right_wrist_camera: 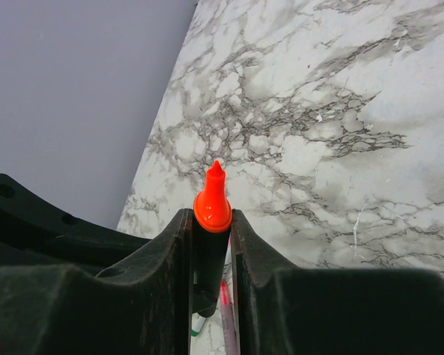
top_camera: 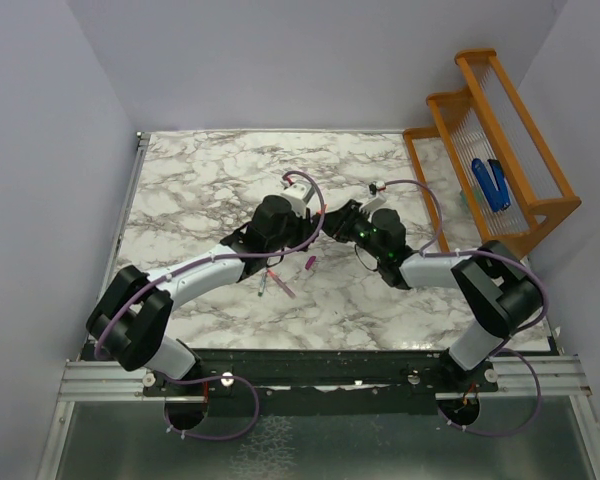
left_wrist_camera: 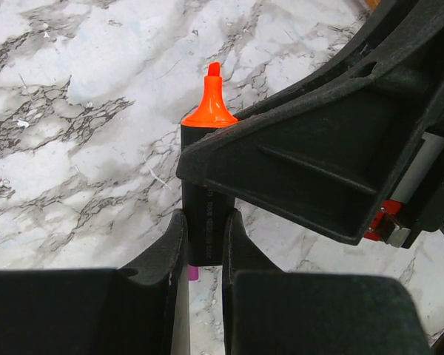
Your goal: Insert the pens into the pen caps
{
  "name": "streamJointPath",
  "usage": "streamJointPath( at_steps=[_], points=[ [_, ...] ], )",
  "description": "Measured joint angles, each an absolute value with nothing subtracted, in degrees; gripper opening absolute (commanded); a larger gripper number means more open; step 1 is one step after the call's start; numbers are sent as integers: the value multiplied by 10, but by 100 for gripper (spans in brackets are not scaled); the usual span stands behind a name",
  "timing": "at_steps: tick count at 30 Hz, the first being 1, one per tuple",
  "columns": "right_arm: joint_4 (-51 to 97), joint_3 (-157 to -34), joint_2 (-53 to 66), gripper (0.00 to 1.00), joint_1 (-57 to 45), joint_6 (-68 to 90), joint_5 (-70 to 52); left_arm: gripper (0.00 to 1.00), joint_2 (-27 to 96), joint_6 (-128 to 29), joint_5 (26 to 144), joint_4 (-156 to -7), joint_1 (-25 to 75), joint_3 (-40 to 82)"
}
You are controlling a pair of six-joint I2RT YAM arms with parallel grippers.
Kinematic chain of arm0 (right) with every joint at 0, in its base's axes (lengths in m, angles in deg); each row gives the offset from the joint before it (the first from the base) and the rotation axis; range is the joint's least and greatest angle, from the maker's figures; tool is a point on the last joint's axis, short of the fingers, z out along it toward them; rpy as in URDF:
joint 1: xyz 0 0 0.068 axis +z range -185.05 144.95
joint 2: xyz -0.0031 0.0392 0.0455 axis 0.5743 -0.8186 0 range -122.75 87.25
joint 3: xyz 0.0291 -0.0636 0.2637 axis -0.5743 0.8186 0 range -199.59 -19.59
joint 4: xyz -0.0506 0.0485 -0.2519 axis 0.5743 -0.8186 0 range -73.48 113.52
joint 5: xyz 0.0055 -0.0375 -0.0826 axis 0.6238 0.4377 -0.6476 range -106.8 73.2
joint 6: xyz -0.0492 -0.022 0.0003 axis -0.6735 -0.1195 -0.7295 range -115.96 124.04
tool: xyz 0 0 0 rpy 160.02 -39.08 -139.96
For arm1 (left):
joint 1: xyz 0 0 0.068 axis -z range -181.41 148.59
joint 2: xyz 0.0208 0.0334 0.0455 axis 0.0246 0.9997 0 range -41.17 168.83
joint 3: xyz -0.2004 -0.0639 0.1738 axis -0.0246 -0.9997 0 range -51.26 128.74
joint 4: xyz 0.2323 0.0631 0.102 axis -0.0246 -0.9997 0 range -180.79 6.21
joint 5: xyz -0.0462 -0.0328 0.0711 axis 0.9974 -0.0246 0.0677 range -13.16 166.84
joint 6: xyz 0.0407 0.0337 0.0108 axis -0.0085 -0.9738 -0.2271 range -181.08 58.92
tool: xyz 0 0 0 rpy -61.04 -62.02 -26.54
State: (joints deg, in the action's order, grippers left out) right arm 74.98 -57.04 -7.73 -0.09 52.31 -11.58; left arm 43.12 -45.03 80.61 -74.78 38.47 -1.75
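A stubby black marker (left_wrist_camera: 205,214) with an orange tip (left_wrist_camera: 210,103) hangs above the marble table, held by both arms. My left gripper (left_wrist_camera: 205,231) is shut on its lower body. My right gripper (right_wrist_camera: 211,222) has its fingers pressed on both sides just under the orange tip (right_wrist_camera: 212,198); its finger (left_wrist_camera: 311,163) crosses the left wrist view. Below on the table lie a slim pink pen (top_camera: 282,284), a whitish pen (right_wrist_camera: 197,328) and a magenta cap (top_camera: 308,263). No orange cap shows.
An orange wooden rack (top_camera: 500,140) stands at the table's back right with blue chunky objects (top_camera: 490,183) on it. Grey walls close in the table (top_camera: 200,180) on the left, back and right.
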Motion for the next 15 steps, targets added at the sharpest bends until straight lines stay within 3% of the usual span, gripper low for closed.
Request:
streamJointPath(
  at_steps=[3,8,12,15],
  points=[
    [753,-571,-81,1,-1,527,-111,0,428,-448,804,-746,385,-22],
    [753,-575,-81,0,-1,526,-109,0,423,-448,798,-744,385,-26],
    [738,-582,-76,0,-1,510,-110,51,421,-448,790,-743,385,-26],
    [699,-590,-51,1,-3,472,-114,69,404,-454,772,-754,385,-27]
  ],
)
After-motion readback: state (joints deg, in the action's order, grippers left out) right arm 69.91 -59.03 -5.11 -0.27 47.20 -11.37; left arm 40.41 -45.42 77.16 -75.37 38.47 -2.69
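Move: The black pen with the orange tip stands slanted between both hands. The left fingers pinch its lower end, so its middle is about 2 cm ahead, 1 cm right and 2 cm above that hand; from the right hand, it is about 1 cm back and 2 cm below. On the table 14 cm below the left hand, the purple cap lies about 1 cm ahead and 1 cm right, and the red pen some 4 cm back and 6 cm left. Keep the right fingers shut on the black pen just under its orange head and take over its hold; late on, raise that hand about 1 cm and tip it up slightly. Then open the left fingers to about half to let go of the pen's lower end, easing the left hand about 1 cm to its left and 1 cm up. ##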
